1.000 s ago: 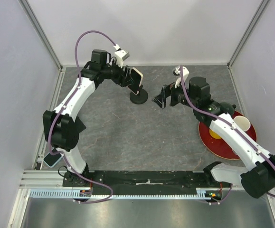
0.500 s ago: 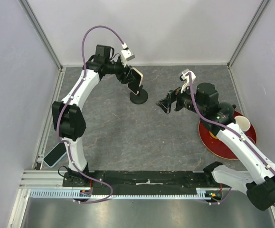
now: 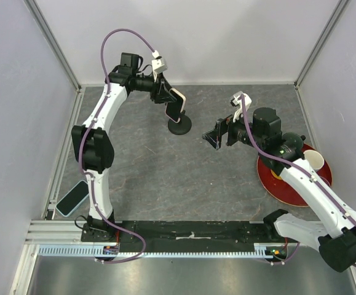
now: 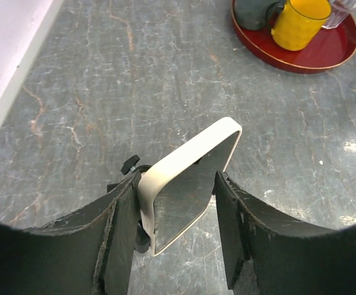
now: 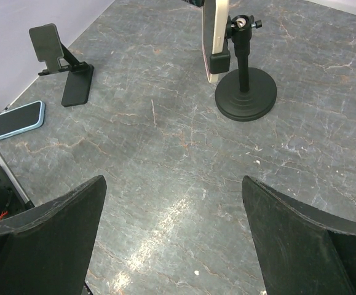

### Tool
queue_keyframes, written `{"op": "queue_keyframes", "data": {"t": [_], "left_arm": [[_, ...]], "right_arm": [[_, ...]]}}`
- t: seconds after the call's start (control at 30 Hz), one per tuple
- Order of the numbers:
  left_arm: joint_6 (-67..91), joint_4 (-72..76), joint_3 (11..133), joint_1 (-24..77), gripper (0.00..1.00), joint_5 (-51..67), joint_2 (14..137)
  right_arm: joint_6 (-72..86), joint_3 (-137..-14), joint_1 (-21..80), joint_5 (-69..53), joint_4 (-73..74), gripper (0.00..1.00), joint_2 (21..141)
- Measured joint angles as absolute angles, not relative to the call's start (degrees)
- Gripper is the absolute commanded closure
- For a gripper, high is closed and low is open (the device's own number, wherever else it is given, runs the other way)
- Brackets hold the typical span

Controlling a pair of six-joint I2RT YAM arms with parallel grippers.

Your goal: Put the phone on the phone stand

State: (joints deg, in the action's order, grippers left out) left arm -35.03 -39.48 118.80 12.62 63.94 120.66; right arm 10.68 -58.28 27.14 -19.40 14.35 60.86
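A phone in a cream case [image 3: 176, 104] stands upright in the clamp of a black round-based phone stand [image 3: 179, 127] at the back middle of the table. My left gripper [image 3: 165, 97] is at the phone from the back left. In the left wrist view its fingers [image 4: 176, 184] straddle the phone [image 4: 190, 184], one behind it and one in front, with the stand's knob [image 4: 130, 165] behind. My right gripper [image 3: 214, 134] hangs wide open and empty to the right of the stand. Its wrist view [image 5: 173, 181] shows the phone [image 5: 215, 31] edge-on in the stand [image 5: 246, 95].
A second phone in a blue case [image 3: 73, 198] lies flat at the near left. A black folding stand [image 5: 64, 61] stands near it. A red tray [image 3: 288, 184] with a yellow mug [image 4: 297, 21], a dark mug and a white cup [image 3: 314, 160] sits at the right.
The left arm's elbow has swung back and upward while its gripper stayed at the phone on the stand. The right gripper shifted slightly to the right. The phone has not moved.
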Motion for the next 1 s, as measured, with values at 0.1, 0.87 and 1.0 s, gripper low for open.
{"op": "queue_keyframes", "data": {"t": [0.1, 0.87, 1.0], "left_arm": [[-35.35, -40.42, 119.87, 12.6, 0.47, 66.17, 122.32], [-19.27, -7.68, 94.59, 12.49, 0.98, 70.11, 112.27], [-10.94, 2.52, 92.12, 12.19, 0.98, 68.99, 112.42]], "right_arm": [[10.7, -58.28, 27.14, -19.46, 14.35, 0.02, 61.01], [10.68, -58.28, 27.14, -19.66, 14.48, 0.02, 61.36], [10.68, -58.28, 27.14, -19.64, 14.5, 0.02, 61.36]]}}
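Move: The phone, already on its stand, has its middle about 4 cm to the left hand's right, 1 cm back and 3 cm below; its left edge stands between the open fingers. The stand's base is roughly 3 cm right, 2 cm ahead and 20 cm below that hand. From the idle right hand, the phone lies some 17 cm ahead, 13 cm left and 5 cm lower. Left fingers close to pinch the phone's left edge, drawing it back about 2 cm, then ease slightly forward. ##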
